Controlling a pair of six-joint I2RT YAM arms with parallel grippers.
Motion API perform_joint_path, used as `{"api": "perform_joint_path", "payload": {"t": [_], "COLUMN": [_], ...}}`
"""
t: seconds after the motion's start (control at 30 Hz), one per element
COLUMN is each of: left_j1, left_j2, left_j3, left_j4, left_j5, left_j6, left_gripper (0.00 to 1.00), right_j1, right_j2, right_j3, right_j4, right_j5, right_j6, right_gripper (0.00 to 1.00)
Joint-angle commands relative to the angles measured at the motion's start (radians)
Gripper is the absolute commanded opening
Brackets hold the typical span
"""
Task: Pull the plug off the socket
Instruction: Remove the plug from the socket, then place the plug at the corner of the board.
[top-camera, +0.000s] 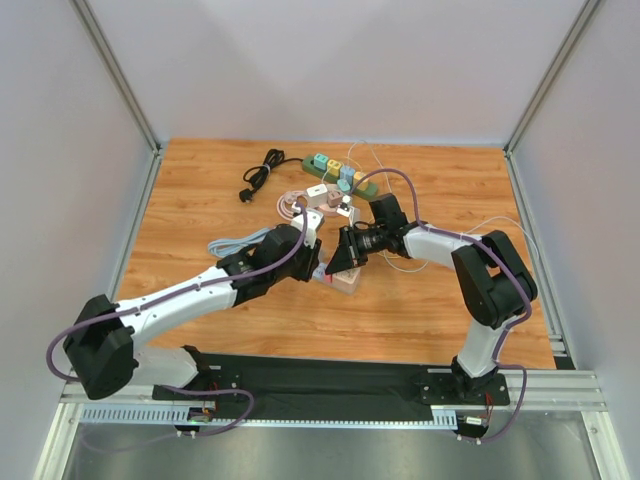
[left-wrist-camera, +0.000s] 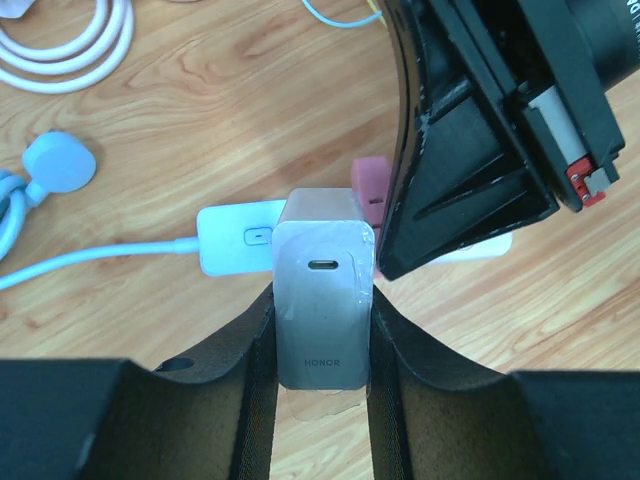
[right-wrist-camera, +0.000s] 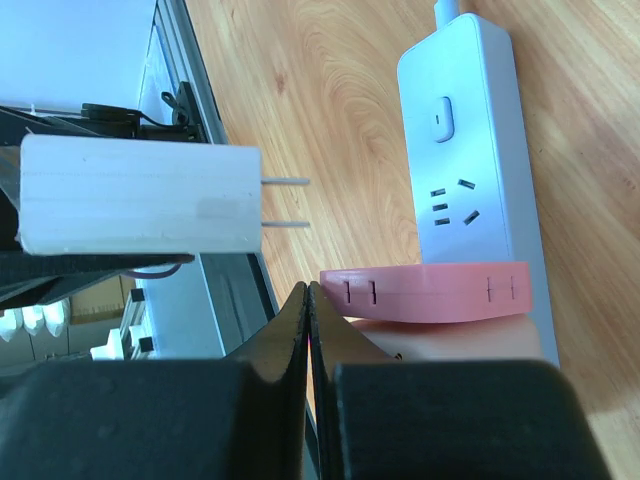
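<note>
The plug (left-wrist-camera: 322, 300) is a white charger block, and my left gripper (left-wrist-camera: 322, 345) is shut on its two sides. In the right wrist view the plug (right-wrist-camera: 140, 195) hangs in the air with its two prongs bare, a short gap away from the pink socket (right-wrist-camera: 430, 290). The pink socket (top-camera: 345, 280) sits on top of a white power strip (right-wrist-camera: 470, 150) on the wooden table. My right gripper (right-wrist-camera: 309, 300) is shut with nothing between its fingers, and its tip rests against the end of the pink socket.
A green power strip (top-camera: 340, 175) with coloured adapters lies at the back. A black cable (top-camera: 262, 172) is coiled at the back left, a white cable coil (top-camera: 292, 205) lies nearer, and a pale blue cable (top-camera: 230, 243) runs left. Frame posts stand at the table's corners.
</note>
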Motion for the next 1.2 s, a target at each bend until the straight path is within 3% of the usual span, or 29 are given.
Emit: {"api": "perform_joint_path", "payload": {"t": [0.0,0.13,0.3,0.4,0.53,0.7,0.9,1.17], "left_j1": [-0.004,-0.002,0.051,0.126,0.272,0.442,0.69,0.921], "left_j2": [0.039,0.053,-0.039,-0.125,-0.214,-0.225,-0.18,0.12], "left_j3": [0.077,0.108,0.067,0.019,-0.002,0.002,0.013,0.105], "left_j4": [0.009,-0.045,-0.05,-0.024,-0.019,-0.012,0.08,0.252], "left_j5": [0.032,-0.007,-0.011,0.054,0.149,0.302,0.474,0.624], "left_j6": [0.014,0.012,-0.003,-0.039,-0.071,-0.121,-0.216,-0.405], "left_gripper": [0.0,0.0,0.0,0.0,0.0,0.0,0.0,0.0], "right_j1": [-0.029,-0.028,-0.031,-0.032,-0.04,-0.043,-0.044,-0.057], "right_j2": [0.101,0.075,0.006,-0.043,-0.086,-0.13,-0.2,-0.25], "right_j3": [-0.043,-0.043,-0.032,-0.023,0.0,0.045,0.065,0.094], "right_j4": [-0.089,-0.079,-0.075,-0.107,-0.141,-0.233,-0.294,-0.372], "right_j5": [0.431,0.364,0.241,0.145,-0.001,-0.084,-0.084,0.0], "right_j6": [-0.132,-0.145,-0.201,-0.279,-0.353,-0.431,-0.487,-0.55], "right_gripper": [0.0,0.0,0.0,0.0,0.11,0.17,0.21,0.23]}}
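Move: The white charger plug, already out of the strip, is in the left hand. The black plug marking the open table it is carried towards lies about 19 cm ahead, 19 cm left and 12 cm below. The blue cable coil is some 8 cm ahead and 20 cm left, the white coil 17 cm ahead and 8 cm left, both equally low. The pink plug is about 3 cm ahead, 1 cm left and 2 cm below the right hand. The white charger plug stays gripped as the left hand, after a brief hover, swings it left and forward about 22 cm, away from the strip towards the black plug. It rises some 6 cm, sinks partly back and turns about 30 degrees counter-clockwise while rolling. The right hand leaves the pink plug's edge, rising about 5 cm and shifting right, rolling as its shut fingers part slightly. ##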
